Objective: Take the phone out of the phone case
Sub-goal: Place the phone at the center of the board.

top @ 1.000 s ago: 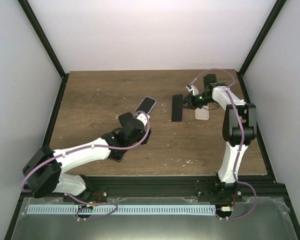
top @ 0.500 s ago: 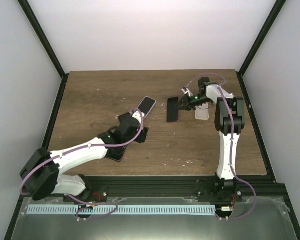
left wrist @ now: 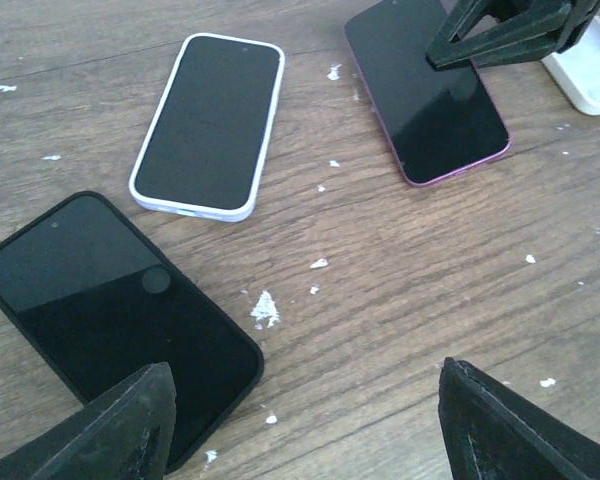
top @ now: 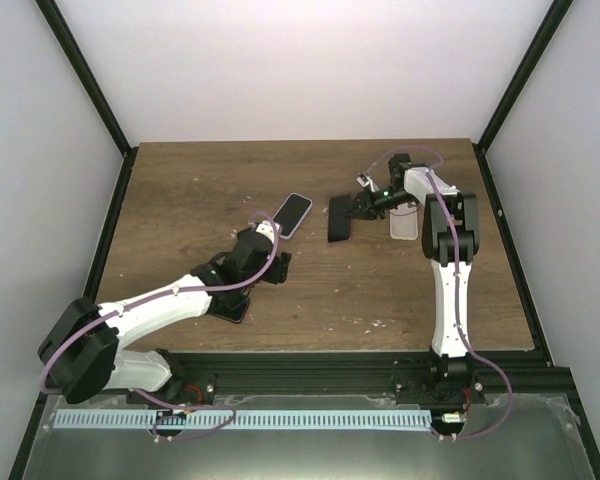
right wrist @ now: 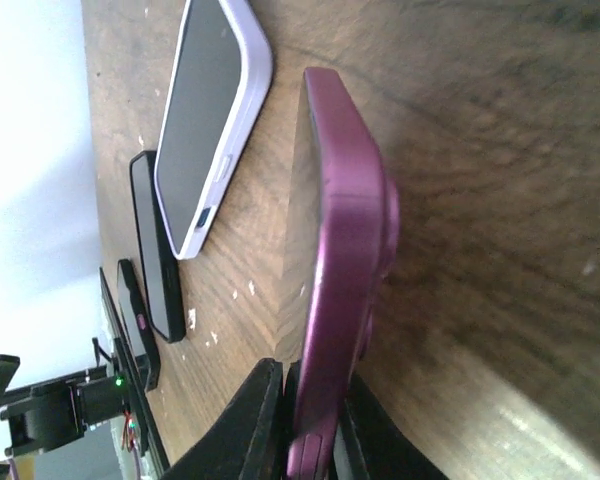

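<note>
A phone in a pale lilac case [top: 292,214] [left wrist: 210,124] lies face up on the wooden table [top: 190,190]. My left gripper [top: 265,240] [left wrist: 302,400] hovers open just short of it, nothing between its fingers. A purple phone [top: 339,218] [right wrist: 342,230] [left wrist: 426,92] is pinched at its long right side by my right gripper [top: 362,204] [right wrist: 310,378], its far end resting on the wood. Under that arm lies a white case [top: 404,224] [left wrist: 592,78]. A black phone [left wrist: 118,318] [right wrist: 158,250] lies by the left fingers.
Another dark phone [top: 232,308] peeks out under the left forearm. White specks [left wrist: 266,308] dot the wood. Black frame posts [top: 500,110] and white walls close in the table's sides and back.
The right gripper has carried the purple phone a little to the left, away from the white case. The left gripper has shifted slightly back and left, still open.
</note>
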You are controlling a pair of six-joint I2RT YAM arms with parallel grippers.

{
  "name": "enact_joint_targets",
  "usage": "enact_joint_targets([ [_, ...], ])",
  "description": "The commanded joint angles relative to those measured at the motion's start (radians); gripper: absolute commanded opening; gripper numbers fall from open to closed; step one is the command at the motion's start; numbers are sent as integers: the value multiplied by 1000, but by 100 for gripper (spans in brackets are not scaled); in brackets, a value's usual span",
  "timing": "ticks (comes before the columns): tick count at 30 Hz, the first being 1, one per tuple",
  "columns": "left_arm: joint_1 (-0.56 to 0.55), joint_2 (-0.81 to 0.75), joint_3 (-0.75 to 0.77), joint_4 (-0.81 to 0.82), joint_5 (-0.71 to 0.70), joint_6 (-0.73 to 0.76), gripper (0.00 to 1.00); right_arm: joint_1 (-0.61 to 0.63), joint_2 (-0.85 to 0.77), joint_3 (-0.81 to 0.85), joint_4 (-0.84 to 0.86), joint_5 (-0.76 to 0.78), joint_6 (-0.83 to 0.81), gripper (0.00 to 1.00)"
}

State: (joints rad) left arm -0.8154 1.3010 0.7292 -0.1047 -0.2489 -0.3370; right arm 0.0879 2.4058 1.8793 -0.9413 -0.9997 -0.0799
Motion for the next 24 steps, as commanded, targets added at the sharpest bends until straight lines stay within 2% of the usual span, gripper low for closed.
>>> enact_joint_targets([
  [1, 45, 35, 36, 19, 10, -23, 74, 6, 76, 87, 15, 109, 6, 13],
  [9, 142, 199, 168, -13, 47, -15, 82, 3, 44, 86, 10, 191, -1, 45],
  [13, 176, 319, 309, -131, 26, 37, 87, -15, -46, 21, 13, 202, -19, 54],
  [16, 197, 431, 437, -200, 60, 97, 91, -36, -175, -115, 94, 266, -28, 63],
  [18, 219, 523, 543, -277, 103, 128, 99, -40, -327, -237, 176, 311, -43, 65],
  [22, 246, 695, 747, -419, 154, 166, 100, -40, -616, -547, 371, 304, -74, 68],
  [24, 253, 760, 823, -456, 162, 185, 100, -40, -749, -695, 459, 285, -90, 76],
])
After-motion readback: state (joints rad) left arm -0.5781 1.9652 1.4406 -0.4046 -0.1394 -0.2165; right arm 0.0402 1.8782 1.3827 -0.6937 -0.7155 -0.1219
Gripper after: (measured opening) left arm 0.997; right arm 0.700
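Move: The right hand pinches the phone's right long edge, its spot on the board centred about 4 cm left of the fingers, 3 cm back and 3 cm below; the lavender-cased phone is 19 cm left and 2 cm back, the empty case 16 cm right and 2 cm back. From the left hand, the lavender-cased phone lies roughly 17 cm ahead, 2 cm right and 12 cm down, the phone 16 cm ahead and 17 cm right, the black-cased phone 6 cm ahead and 8 cm left. Down and slightly forward, some 2 cm, the right hand lowers the phone to the board, spreads its fingers to release the edge, then rises about 8 cm while drawing back and right towards the case, tipping upward. Meanwhile the left hand travels forward about 15 cm and sinks 4–5 cm towards the lavender-cased phone, its fingers opening fully. ##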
